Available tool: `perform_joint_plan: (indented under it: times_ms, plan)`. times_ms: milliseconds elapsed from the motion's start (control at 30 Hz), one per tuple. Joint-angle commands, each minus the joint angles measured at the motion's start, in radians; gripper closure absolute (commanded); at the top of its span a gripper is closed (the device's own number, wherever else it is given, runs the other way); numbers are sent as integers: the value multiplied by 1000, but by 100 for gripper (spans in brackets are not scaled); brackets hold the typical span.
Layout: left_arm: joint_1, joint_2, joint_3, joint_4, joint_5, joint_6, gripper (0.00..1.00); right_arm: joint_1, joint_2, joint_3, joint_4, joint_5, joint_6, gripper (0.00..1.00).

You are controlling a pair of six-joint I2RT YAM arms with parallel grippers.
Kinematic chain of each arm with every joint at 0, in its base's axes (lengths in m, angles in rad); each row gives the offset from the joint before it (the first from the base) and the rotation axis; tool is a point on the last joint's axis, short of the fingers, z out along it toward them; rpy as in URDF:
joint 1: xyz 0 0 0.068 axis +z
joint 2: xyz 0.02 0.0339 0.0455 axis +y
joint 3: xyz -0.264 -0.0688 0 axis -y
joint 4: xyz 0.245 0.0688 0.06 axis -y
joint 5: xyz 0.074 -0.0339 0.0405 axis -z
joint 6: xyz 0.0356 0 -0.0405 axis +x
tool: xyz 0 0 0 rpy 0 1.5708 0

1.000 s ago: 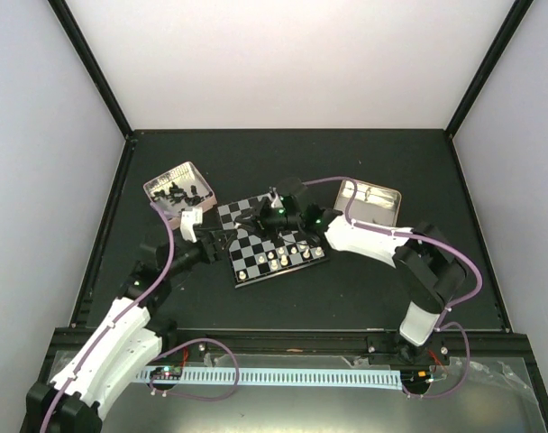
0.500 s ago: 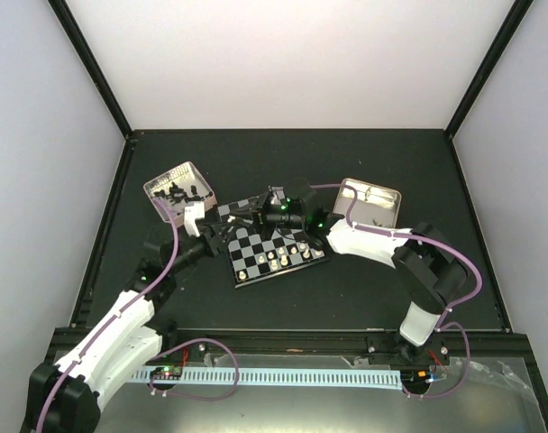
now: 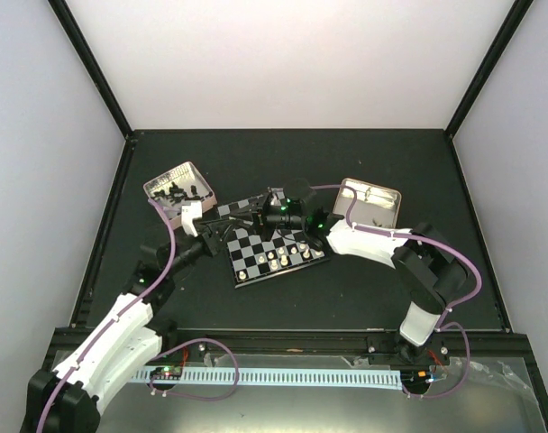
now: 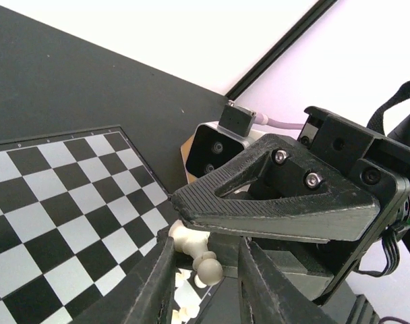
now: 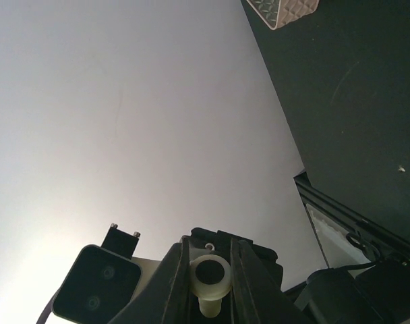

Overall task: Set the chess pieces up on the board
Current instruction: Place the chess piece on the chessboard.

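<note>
The board (image 3: 276, 245), black and silvery checks, lies mid-table with a row of cream chess pieces (image 3: 272, 260) along its near side. Over its left rim the two grippers meet. My right gripper (image 5: 210, 251) is shut on a cream pawn (image 5: 210, 277), whose hollow base faces that camera. In the left wrist view the same pawn (image 4: 191, 244) sticks out from under the right arm's ribbed finger (image 4: 272, 202). Its round head hangs between the fingers of my left gripper (image 4: 206, 252). That gripper stands narrowly open, with a gap beside the head. From above, the left gripper (image 3: 227, 233) faces the right gripper (image 3: 247, 219).
A tan square box (image 3: 178, 188) holding several black pieces stands behind the left gripper. A pinkish tray (image 3: 371, 200) sits right of the board, beside the right arm. The right arm's white wrist camera (image 4: 215, 150) looms close in the left wrist view.
The right gripper swung left and down with its pawn. The left gripper rose toward it and its jaws narrowed around the pawn's head.
</note>
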Motion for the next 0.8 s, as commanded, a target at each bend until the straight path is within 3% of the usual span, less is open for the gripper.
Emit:
perform_joint_plan:
  times_ms: [0,267,400,533,633,767]
  plan:
    - [-8,-13,4,13,-14,26,77,-2,-21,4,0,-10,-14,91]
    - [-9,-7,20,-23,-37,42,98,-2,-29,5,-20,-8,-48,89]
    - [-9,5,83,-165,-63,73,99,-10,-46,17,-101,14,-167,70]
    - [-8,37,171,-415,-69,125,98,-44,-107,-11,-263,93,-333,51]
    - [-10,94,232,-579,-63,167,98,-80,-179,-57,-365,189,-438,45]
    - [-24,238,334,-750,-32,222,98,-139,-277,-117,-473,271,-580,44]
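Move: The white chess piece is held lying in midair in my right fingers, its middle about 1 cm left of that hand's point, its round head already between my left hand's open fingers. From my left hand the piece lies about 1 cm ahead and 1 cm right. The chessboard's middle is some 7 cm ahead and 9 cm right, 20 below; the lone corner piece stands about 4 cm back, 2 right; the dark-piece box about 19 ahead, 15 left. I shut my left fingers on the head end of the piece while my right hand holds still on the base end. Once the left has closed, my right fingers open and draw away to the right, about 7 cm and a little forward. My left keeps its pinch, sinks about 3.5 cm and tips some 20 degrees down over the near-left part of the board. ##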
